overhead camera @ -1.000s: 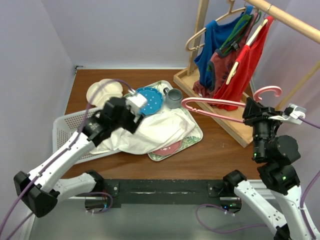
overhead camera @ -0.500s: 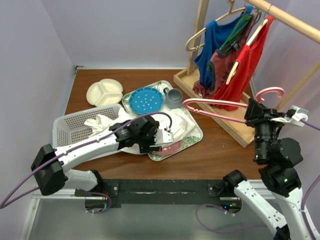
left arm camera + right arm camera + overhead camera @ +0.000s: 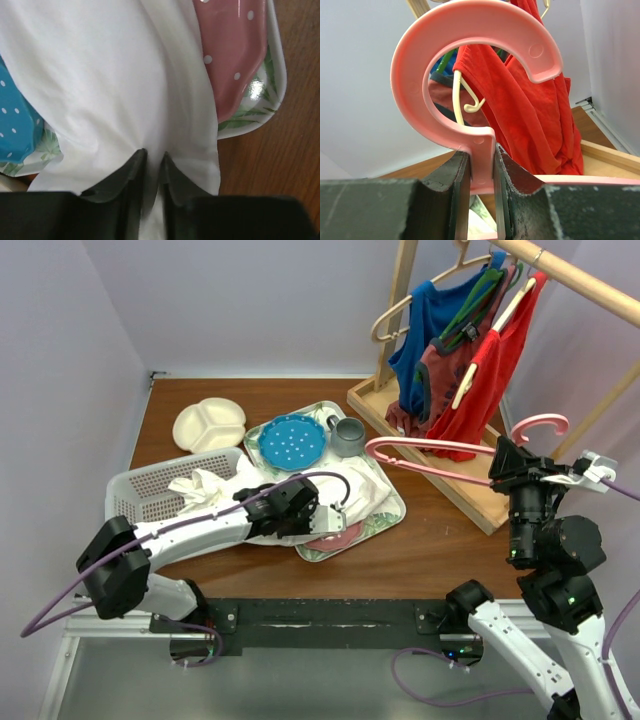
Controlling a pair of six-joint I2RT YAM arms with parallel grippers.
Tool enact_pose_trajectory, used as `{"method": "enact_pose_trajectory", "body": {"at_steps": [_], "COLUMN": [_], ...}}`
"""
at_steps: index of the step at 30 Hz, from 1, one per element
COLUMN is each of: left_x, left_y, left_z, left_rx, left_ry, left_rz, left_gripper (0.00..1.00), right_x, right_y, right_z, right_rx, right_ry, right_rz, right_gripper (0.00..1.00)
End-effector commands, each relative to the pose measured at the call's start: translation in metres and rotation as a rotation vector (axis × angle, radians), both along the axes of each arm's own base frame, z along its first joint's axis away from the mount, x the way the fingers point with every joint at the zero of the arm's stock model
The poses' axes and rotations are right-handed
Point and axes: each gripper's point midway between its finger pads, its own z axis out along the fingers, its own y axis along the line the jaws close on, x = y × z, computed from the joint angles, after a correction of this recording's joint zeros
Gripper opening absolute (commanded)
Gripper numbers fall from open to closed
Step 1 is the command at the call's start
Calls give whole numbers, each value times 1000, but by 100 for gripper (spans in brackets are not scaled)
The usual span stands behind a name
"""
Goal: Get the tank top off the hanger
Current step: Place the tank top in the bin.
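Observation:
The white tank top (image 3: pixel 362 492) lies crumpled over the tray, off the pink hanger (image 3: pixel 432 456). My left gripper (image 3: pixel 324 522) is down at the cloth's near edge. In the left wrist view its jaws (image 3: pixel 152 153) are shut on a fold of the tank top (image 3: pixel 125 85). My right gripper (image 3: pixel 511 457) holds the bare hanger in the air to the right. In the right wrist view the jaws (image 3: pixel 482 151) clamp the hanger's neck just below its hook (image 3: pixel 470 27).
A leaf-print tray (image 3: pixel 396 511) carries a blue dotted plate (image 3: pixel 293 440), a grey mug (image 3: pixel 348 437) and a pink dotted plate (image 3: pixel 235 55). A white basket (image 3: pixel 140 496) holding cloth sits left, a cream divided plate (image 3: pixel 208 425) behind it. A wooden rack (image 3: pixel 468 492) with hung shirts (image 3: pixel 490 375) stands right.
My left arm has swung down from beside the blue plate to the tank top on the tray, and its jaws have closed on the cloth. The right arm and hanger barely moved.

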Motion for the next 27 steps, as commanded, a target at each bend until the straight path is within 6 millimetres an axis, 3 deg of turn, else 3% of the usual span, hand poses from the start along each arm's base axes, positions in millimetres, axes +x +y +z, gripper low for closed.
{"method": "enact_pose_trajectory", "body": {"at_steps": [1, 2, 7, 9, 11, 15, 19, 24, 27], "left_x": [23, 29, 59, 64, 65, 61, 57, 63, 64], "left_y": [0, -1, 23, 29, 35, 52, 87, 154, 193], "left_z": [27, 35, 83, 112, 141, 175, 192, 217, 243], "left_rx": [-26, -42, -48, -114, -207, -284, -251, -228, -283], "left_ry": [-132, -161, -382, -471, -535, -607, -687, -797, -895], "left_rz": [72, 98, 263, 312, 353, 418, 520, 772, 896], "left_gripper": [12, 0, 0, 0, 0, 0, 0, 0, 0], "right_x": [-7, -7, -8, -8, -8, -6, -3, -1, 0], "right_y": [-4, -4, -5, -5, -5, -4, 0, 3, 4], "right_z": [17, 16, 14, 14, 13, 13, 12, 11, 12], "right_rx": [31, 27, 28, 26, 24, 29, 35, 42, 46], "right_ry": [-61, -58, -55, -54, -52, -49, -47, -42, -43], "right_rz": [-3, -3, -3, -5, -7, -3, 10, 22, 25], "right_gripper": [0, 0, 0, 0, 0, 0, 0, 0, 0]}}
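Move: The tank top's cloth lies right at the left hand's still-open fingertips, its middle about 2 cm ahead, 2 cm right and 2 cm below, with its left end already over the bin. The bin's middle is some 23 cm left and 2 cm ahead; the pink plate sits about 10 cm right and 2 cm back, the blue plate roughly 17 cm ahead and 2 cm right. From the right hand the tank top is about 40 cm left, level fore-and-aft, and some 36 cm lower. The left hand shuts its fingers fully on the tank top at the tray's left edge while easing a few centimetres forward, then hauls the pinched cloth up about 19 cm, swinging some 13 cm left at an increasing pace, to the side where the bin stands. As it climbs the wrist tips the downward fingers up by around 40 degrees and turns them counter-clockwise about as much, while the right hand stays put, still gripping the emptied pink hanger. ##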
